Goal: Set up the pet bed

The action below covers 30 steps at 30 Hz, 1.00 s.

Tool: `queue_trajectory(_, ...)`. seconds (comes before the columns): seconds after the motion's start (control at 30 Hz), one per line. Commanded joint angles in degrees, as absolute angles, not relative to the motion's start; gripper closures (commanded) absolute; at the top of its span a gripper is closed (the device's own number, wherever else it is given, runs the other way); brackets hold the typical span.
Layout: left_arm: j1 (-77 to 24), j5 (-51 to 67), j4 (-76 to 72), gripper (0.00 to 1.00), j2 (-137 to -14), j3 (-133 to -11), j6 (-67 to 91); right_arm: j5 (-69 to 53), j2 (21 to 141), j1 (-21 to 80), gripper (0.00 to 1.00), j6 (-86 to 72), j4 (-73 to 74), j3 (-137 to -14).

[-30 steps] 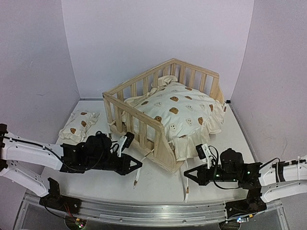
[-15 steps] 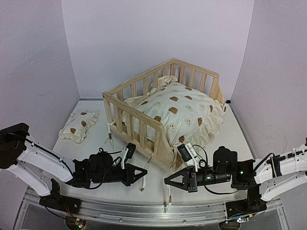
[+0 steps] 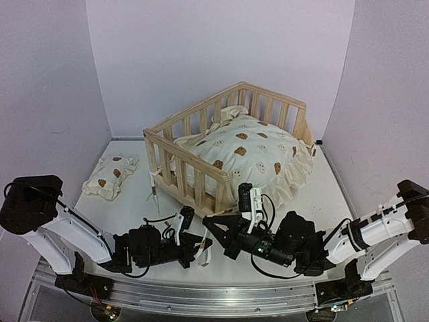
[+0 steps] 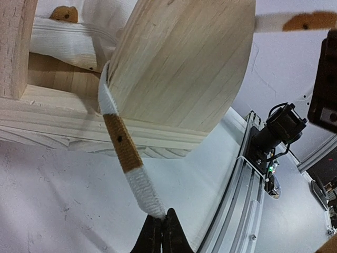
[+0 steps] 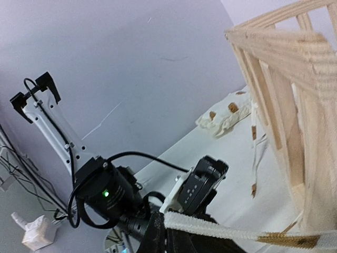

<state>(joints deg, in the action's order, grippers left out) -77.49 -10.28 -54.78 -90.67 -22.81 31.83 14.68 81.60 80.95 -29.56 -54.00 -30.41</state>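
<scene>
The pine pet bed frame [image 3: 188, 155] stands mid-table with the bear-print cushion [image 3: 251, 157] inside it. The small pillow [image 3: 107, 176] lies on the table to its left. My left gripper [image 3: 202, 249] is low in front of the bed's near corner. In the left wrist view it [image 4: 161, 224] is shut on the end of a white tie with a tan band [image 4: 124, 150] that runs up to the corner post [image 4: 179, 68]. My right gripper [image 3: 209, 223] sits just beyond it. In the right wrist view it [image 5: 164, 232] is shut on another tie [image 5: 231, 233].
The two wrists are close together at the bed's near corner, and the left wrist's camera [image 5: 202, 182] fills the space just past my right fingers. A loose tie [image 3: 154, 191] hangs at the frame's left corner. A metal rail [image 4: 247, 174] runs along the near table edge.
My right gripper has swept left across the front of the bed's near corner with its tie. My left gripper has drawn back toward the near edge with its tie. The two now nearly meet.
</scene>
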Motion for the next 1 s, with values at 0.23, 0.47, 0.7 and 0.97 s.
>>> queue_trajectory(0.23,-79.77,-11.30,-67.41,1.00,-95.57,-20.55,26.56,34.20,86.31,82.35,1.00,-7.34,-64.06,-39.05)
queue_trajectory(0.47,-80.17,-8.58,-67.42,1.00,-91.93,-20.21,26.15,35.45,90.71,82.79,1.00,-7.01,-50.89,-42.65)
queue_trajectory(0.7,-80.29,-6.62,-67.38,1.00,-90.09,-20.95,25.94,37.28,92.08,82.79,0.81,-14.88,-22.77,-50.82)
queue_trajectory(0.97,-80.28,-4.76,-67.03,1.00,-88.85,-20.96,28.26,21.49,76.97,82.82,0.41,-32.74,11.60,-54.51)
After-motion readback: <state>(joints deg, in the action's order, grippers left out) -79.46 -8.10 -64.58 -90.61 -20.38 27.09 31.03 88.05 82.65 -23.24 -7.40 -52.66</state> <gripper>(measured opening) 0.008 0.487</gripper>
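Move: Both grippers already pinch a tie of the bed, the right one holding its tie almost straight above the left gripper. The left-held tie, to be crossed, passes about 4 cm ahead of the right fingers and 11 cm below them; from the left gripper that spot is some 4 cm ahead and 2 cm right, level. The bed's near corner stands roughly 16 cm ahead of the right hand, 6 cm right and 12 cm below. Carry the right gripper's tie up and forward about 5 cm towards the bed's near corner, turning clockwise, then bring it down some 9 cm across the left-held tie, tipping the fingers down about 35 degrees. Open the fingers halfway on the way down, easing back slightly at the end. Keep the left pinch, dipping slightly, then rising and drawing back a couple of centimetres. ##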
